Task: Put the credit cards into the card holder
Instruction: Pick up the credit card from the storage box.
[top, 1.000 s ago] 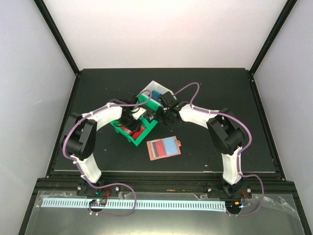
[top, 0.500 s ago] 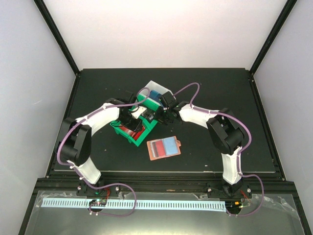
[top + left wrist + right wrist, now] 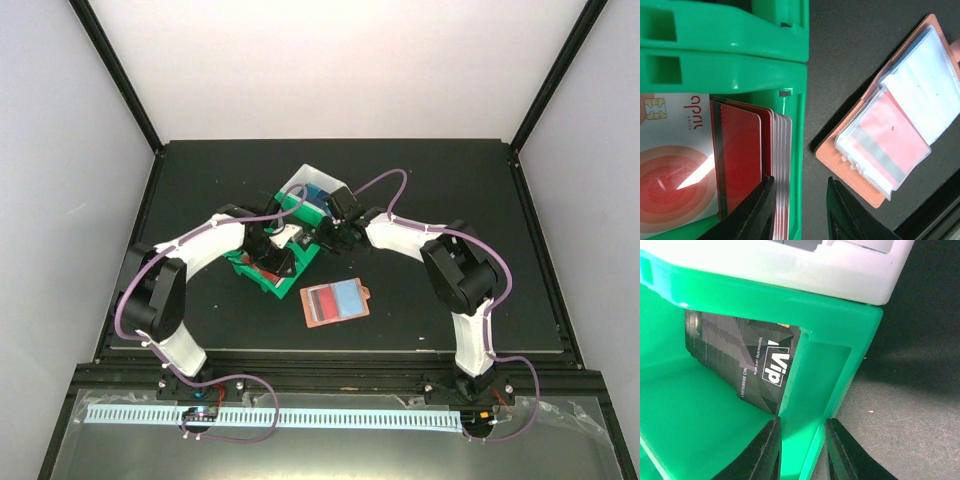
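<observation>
Red and white credit cards (image 3: 740,160) stand stacked on edge inside a green bin (image 3: 730,75), and show as a red patch (image 3: 268,268) from above. My left gripper (image 3: 800,181) is open. One finger rests against the stack's edge and the other hangs outside the bin wall, clear of it. The card holder (image 3: 900,130) lies open on the black table just right of that bin, with a red card in a clear sleeve; it also shows from above (image 3: 335,301). My right gripper (image 3: 801,422) is shut on the green bin's wall (image 3: 810,390).
A white bin (image 3: 305,178) sits against the far side of the green bin (image 3: 290,283). A black VIP card (image 3: 740,365) leans inside the green bin near my right fingers. Both arms meet over the bins at the table's middle.
My left gripper has moved a little over the card stack by the green bin's wall. The bins have shifted slightly left. My right gripper has kept its hold.
</observation>
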Robot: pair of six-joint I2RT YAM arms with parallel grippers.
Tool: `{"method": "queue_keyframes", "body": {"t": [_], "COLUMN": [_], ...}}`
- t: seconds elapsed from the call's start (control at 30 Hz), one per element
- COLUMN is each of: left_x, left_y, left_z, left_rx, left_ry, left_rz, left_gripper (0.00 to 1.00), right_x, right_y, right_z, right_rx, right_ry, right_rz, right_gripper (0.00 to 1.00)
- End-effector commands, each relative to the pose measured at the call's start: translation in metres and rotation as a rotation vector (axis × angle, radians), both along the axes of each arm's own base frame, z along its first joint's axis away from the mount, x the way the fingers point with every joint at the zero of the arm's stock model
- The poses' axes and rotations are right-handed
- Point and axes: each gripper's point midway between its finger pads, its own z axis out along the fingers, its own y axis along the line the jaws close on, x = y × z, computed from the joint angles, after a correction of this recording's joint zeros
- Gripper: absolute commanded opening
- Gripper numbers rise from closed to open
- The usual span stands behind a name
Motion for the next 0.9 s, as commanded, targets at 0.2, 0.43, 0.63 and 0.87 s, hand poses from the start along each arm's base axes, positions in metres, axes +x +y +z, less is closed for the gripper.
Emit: {"method": "queue_keyframes", "body": {"t": [0.2,0.43,0.63,0.87], "left_x": [-0.006,0.009,0.022,0.012], "left_y": [-0.016,-0.014,0.003,0.0], "left_z": [0.026,0.047,0.034,-0.002], "left_rx": [-0.096,-0.082,0.018,0.09], "left_ry": [0.026,-0.065,-0.136,-0.079], "left_rz": [-0.002,0.008,0.072,0.021], "left_gripper": [0.35,0.49,0.68,0.7], "right_x": [-0.011,-0.011,-0.011,-0.01], "right_y": [-0.005,-0.005,-0.005,-0.005], "right_z": [-0.029,-0.03,-0.031,-0.032], "right_rx": [-0.056,-0.059,-0.06,-0.061], "right_ry": [0.071,0.071,0.07,0.072], "right_rz": [0.003,0.006,0.009,0.011], "right_gripper": [0.26,0.26,0.26,0.26]}}
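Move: The red card stack leaning at the near end wall of the storage box's left compartment is almost under the left gripper, about 1 cm ahead, 1 cm left and 2 cm below. The black cards lie roughly 8 cm ahead and 2 cm right of this gripper; the open card holder is some 10 cm right and 7 cm back, down on the table. From the right gripper the stack is about 11 cm left and 6 cm back, near its height. Lift the left gripper about 3 cm off the red card stack, easing slightly right first, while opening its fingers from about a third to some two thirds. Then edge forward and back left by a couple of centimetres and sink again by 1.5 cm, the open fingers spanning stack and near wall from above. Keep the right gripper still on the wall by the black cards. ##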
